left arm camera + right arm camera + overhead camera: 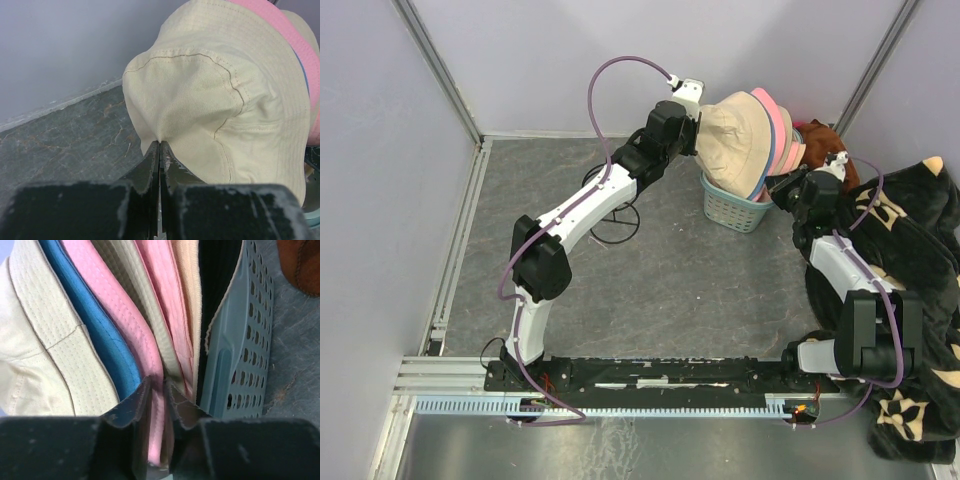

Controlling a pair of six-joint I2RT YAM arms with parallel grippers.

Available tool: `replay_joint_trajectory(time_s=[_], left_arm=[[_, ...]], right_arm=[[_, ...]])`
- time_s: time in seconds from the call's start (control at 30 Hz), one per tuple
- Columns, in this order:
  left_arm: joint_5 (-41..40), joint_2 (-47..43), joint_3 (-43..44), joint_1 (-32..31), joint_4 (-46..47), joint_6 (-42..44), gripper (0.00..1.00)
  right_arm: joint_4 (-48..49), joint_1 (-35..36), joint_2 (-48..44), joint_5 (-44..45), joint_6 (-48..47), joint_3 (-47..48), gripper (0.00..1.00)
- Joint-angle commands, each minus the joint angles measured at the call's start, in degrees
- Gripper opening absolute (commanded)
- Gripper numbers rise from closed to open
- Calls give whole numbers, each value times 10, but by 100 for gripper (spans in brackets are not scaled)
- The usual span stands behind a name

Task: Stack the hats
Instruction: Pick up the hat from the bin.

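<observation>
Several hats stand on edge, nested together, in a teal basket [728,208]. The outermost is a beige hat [732,140], with its crown facing my left gripper [698,132]. In the left wrist view that gripper [159,143] is shut on a pinch of the beige hat's [200,90] crown fabric. Behind it show a blue layer [95,325], a pink hat [117,310] and further beige and pink brims. My right gripper [159,384] is shut on the pink hat's brim, beside the basket wall [245,345]. It reaches in from the right [777,190].
A rust-brown cloth [825,140] lies behind the basket at the back right. A black blanket with beige pattern [910,240] is heaped along the right side under the right arm. Grey walls close the back and sides. A cable loops over the floor [620,215].
</observation>
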Motion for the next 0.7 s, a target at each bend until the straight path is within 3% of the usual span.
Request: replay_joint_trajectory(time_s=[0.0,0.17,0.67], left_arm=[[5,-26,29,2,13,-15,3],[-2,-24,24,2,10,-10,3],[-5,-24,11,3,16,1,3]], right_arm=[[24,-3,-27,-9,-1,-8,30],[28,-4,-42,-11,2,-20,43],[50,-5,-60,-33,13,-45,44]])
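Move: The pink hat's near brim edge runs right between the right fingertips; its body leans up out of the bin about 8 cm ahead, a little above the hand. The cream hat stands some 9 cm ahead and 8 cm left, the bin's middle about 6 cm ahead, 5 cm left and 8 cm lower, the brown cloth roughly 9 cm ahead and 15 cm right. From the left hand, the pink hat is some 17 cm right and about level fore and aft. The right fingers, already starting to part, spread to a little under half open and let go of the pink hat's brim edge, while the hand eases back about 1.5 cm and up about 1 cm out of the row of brims, its fingers still astride that edge. The left hand stays put with its fingers shut, keeping its pinch on the cream hat's crown. ##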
